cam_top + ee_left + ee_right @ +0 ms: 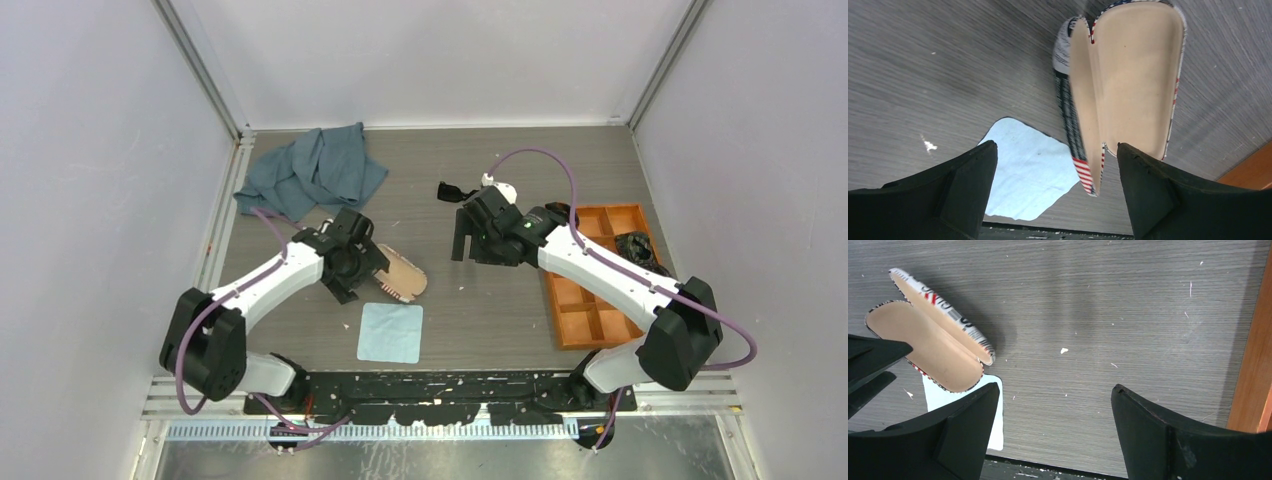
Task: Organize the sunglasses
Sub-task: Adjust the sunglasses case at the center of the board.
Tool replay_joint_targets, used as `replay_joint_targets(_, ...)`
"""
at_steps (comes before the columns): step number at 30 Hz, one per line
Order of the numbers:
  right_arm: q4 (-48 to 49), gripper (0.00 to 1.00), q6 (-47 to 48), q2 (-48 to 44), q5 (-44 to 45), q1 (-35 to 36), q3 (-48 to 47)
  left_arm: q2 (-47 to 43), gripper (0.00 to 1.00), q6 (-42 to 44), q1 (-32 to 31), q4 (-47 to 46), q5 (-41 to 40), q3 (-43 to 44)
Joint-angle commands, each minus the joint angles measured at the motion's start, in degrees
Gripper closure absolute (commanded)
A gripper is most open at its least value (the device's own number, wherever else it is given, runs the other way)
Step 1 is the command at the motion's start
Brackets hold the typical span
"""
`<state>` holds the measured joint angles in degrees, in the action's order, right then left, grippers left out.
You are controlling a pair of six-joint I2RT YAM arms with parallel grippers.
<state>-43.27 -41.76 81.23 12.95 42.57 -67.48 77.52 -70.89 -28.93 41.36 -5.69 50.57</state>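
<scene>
The sunglasses [449, 190], a small black shape, lie on the table at the back middle, just behind my right arm's wrist. They show in neither wrist view. The patterned case [403, 278] lies open with its tan lining up [1133, 75] [933, 345]. My left gripper [375, 262] [1055, 146] is open just above the case's near end, which sits between the fingers without touching them. My right gripper [468, 250] [1055, 387] hangs open over bare table right of the case, holding nothing.
A light blue wiping cloth [390, 332] [1033, 170] [938, 392] lies flat in front of the case. A crumpled grey-blue cloth [315, 170] is at the back left. An orange divided tray [600, 300] with black coiled bundles [635, 245] stands at the right.
</scene>
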Motion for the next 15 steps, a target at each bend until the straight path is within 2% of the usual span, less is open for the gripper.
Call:
replay_joint_targets(1,1.2,0.12,-0.5,-2.7,0.7,-0.3,0.6,3.2,0.13,-2.1,-0.9,-6.3,2.3,-0.5)
replay_joint_targets(6,1.9,0.12,-1.2,-2.2,-1.0,-0.2,0.8,6.7,0.23,-0.1,-1.8,-10.9,3.7,1.0)
replay_joint_targets(9,2.0,0.12,-1.3,-2.4,-1.2,-0.3,0.9,8.7,0.38,1.0,-1.8,-9.4,3.0,3.2)
replay_joint_targets(13,2.2,0.12,-1.4,-2.3,-1.0,-0.4,1.3,10.7,0.64,3.4,-1.5,-9.3,2.9,5.0)
replay_joint_targets(15,2.1,0.12,-1.3,-1.8,-1.2,-0.4,1.0,11.5,0.71,5.5,-1.0,-7.7,2.9,6.8)
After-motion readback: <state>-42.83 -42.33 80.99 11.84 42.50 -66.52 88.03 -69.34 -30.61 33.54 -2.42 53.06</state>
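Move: From the left hand, the open sunglasses case stands about 7 cm to the right, 3 cm ahead and some 5 cm lower; its near flap is closer still. The light-blue cloth is roughly 10 cm back and 5 cm right of this hand. The sunglasses lie about 20 cm ahead and 21 cm right, the blue towel about 24 cm ahead and 12 cm left. From the right hand, the case lies some 15 cm left, 1 cm back and 12 cm below. Rightward, down and a little forward, about 5 cm in all, the left hand slides in to the case's near-left flap, its descent levelling off at the end. Its fingers, wide open at first, come down astride the upstanding flap towards its striped end and close to about a third, starting to pinch the flap between them; the wrist hardly turns. ##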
